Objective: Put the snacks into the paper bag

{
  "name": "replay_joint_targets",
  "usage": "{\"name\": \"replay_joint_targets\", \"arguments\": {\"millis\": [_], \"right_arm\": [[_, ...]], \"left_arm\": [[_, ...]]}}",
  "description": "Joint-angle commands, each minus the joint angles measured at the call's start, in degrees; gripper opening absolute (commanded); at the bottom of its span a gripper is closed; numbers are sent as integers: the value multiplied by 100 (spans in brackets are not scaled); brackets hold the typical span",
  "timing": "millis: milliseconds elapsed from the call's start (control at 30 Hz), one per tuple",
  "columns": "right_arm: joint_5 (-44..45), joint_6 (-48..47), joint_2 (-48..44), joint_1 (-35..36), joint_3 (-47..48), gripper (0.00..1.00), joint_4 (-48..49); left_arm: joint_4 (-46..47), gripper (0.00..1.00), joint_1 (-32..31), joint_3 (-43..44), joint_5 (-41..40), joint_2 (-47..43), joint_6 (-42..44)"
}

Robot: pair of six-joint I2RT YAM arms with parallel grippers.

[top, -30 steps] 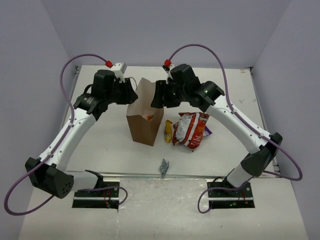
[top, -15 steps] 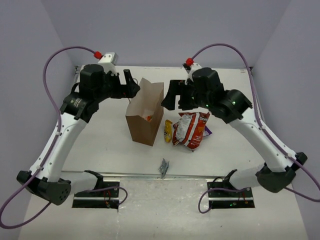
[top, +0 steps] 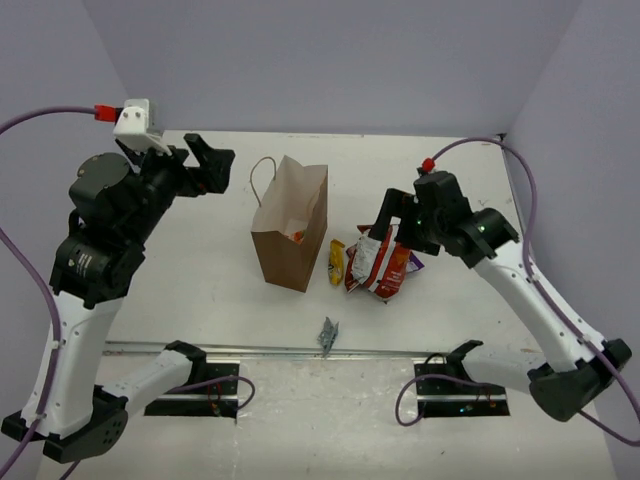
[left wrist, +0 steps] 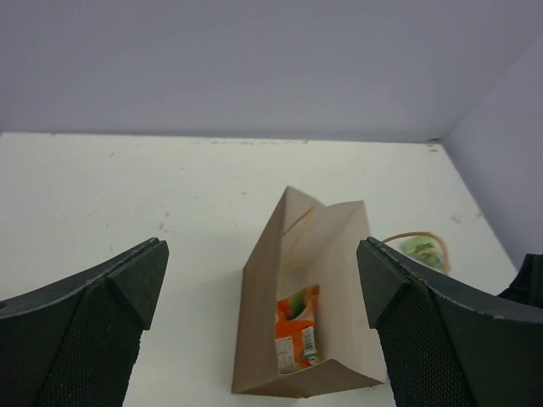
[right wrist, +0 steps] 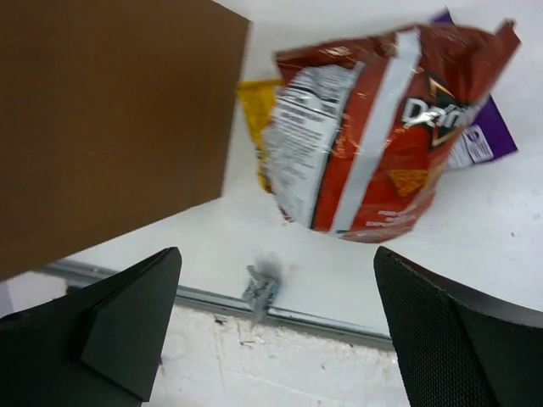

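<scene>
The brown paper bag (top: 290, 240) stands upright mid-table with its mouth open. An orange packet (left wrist: 297, 337) lies at its bottom. Right of the bag lie the slim yellow bar (top: 337, 262), the red-and-white chip bag (top: 380, 262) and, under its far side, the purple packet (right wrist: 479, 140). A pale green packet (left wrist: 422, 248) rests beyond the bag inside a loop handle. My left gripper (top: 208, 165) hangs open high up, left of the bag, and looks down into it. My right gripper (top: 385, 225) is open well above the chip bag. Neither holds anything.
A small grey foil scrap (top: 327, 335) lies near the metal rail (top: 280, 350) at the table's front edge. The bag's thin handle (top: 262, 178) sticks out on its left. Purple walls close in the table at the back and sides.
Both grippers have drawn away from the bag's top edges and opened wide. The left arm rose up and left. The right arm swung right and down over the chip bag.
</scene>
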Motion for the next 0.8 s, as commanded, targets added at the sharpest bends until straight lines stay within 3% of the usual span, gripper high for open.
{"name": "replay_joint_targets", "arguments": {"millis": [0,67,233,567,767], "right_arm": [[-202,350,349,-416,-207,99,-49],[-193,429,472,-714,-225,99,-31],[-263,666,763,-1365,-304,99,74],[176,1352,1562,-1559,-172,99,48],[975,1905,1905,-1568,-67,99,100]], "left_arm": [[-604,100,-12,-328,-1365,249,244],[-737,100,-21,-618,-1779,179,253],[-351,100,-21,-1452,-1701,-357,104],[-139,100,-21,-1920,-1762,-990,-11],[-25,100,-21,-1876,-1938,-1017,322]]}}
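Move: Ahead of the open right hand by about 7 cm lies the red Doritos bag, almost in line with it sideways and some 23 cm below. The purple packet pokes out from under its right side, about 7 cm ahead of the hand and 7 cm to its right. The yellow packet lies 10 cm left and 7 ahead; the paper bag stands 20 cm left and 7 ahead. From the left hand the Doritos bag is 32 cm right, 5 ahead and far below. Sinking about 11 cm while going right and forward some 7 cm each, the right hand comes down towards the Doritos bag's right end, its wrist tipping further down and turning clockwise about 30 degrees; the fingers stay wide open and still above the wrapper. The empty left hand drops about 10 cm and drifts left, away from the paper bag, turning counter-clockwise. ##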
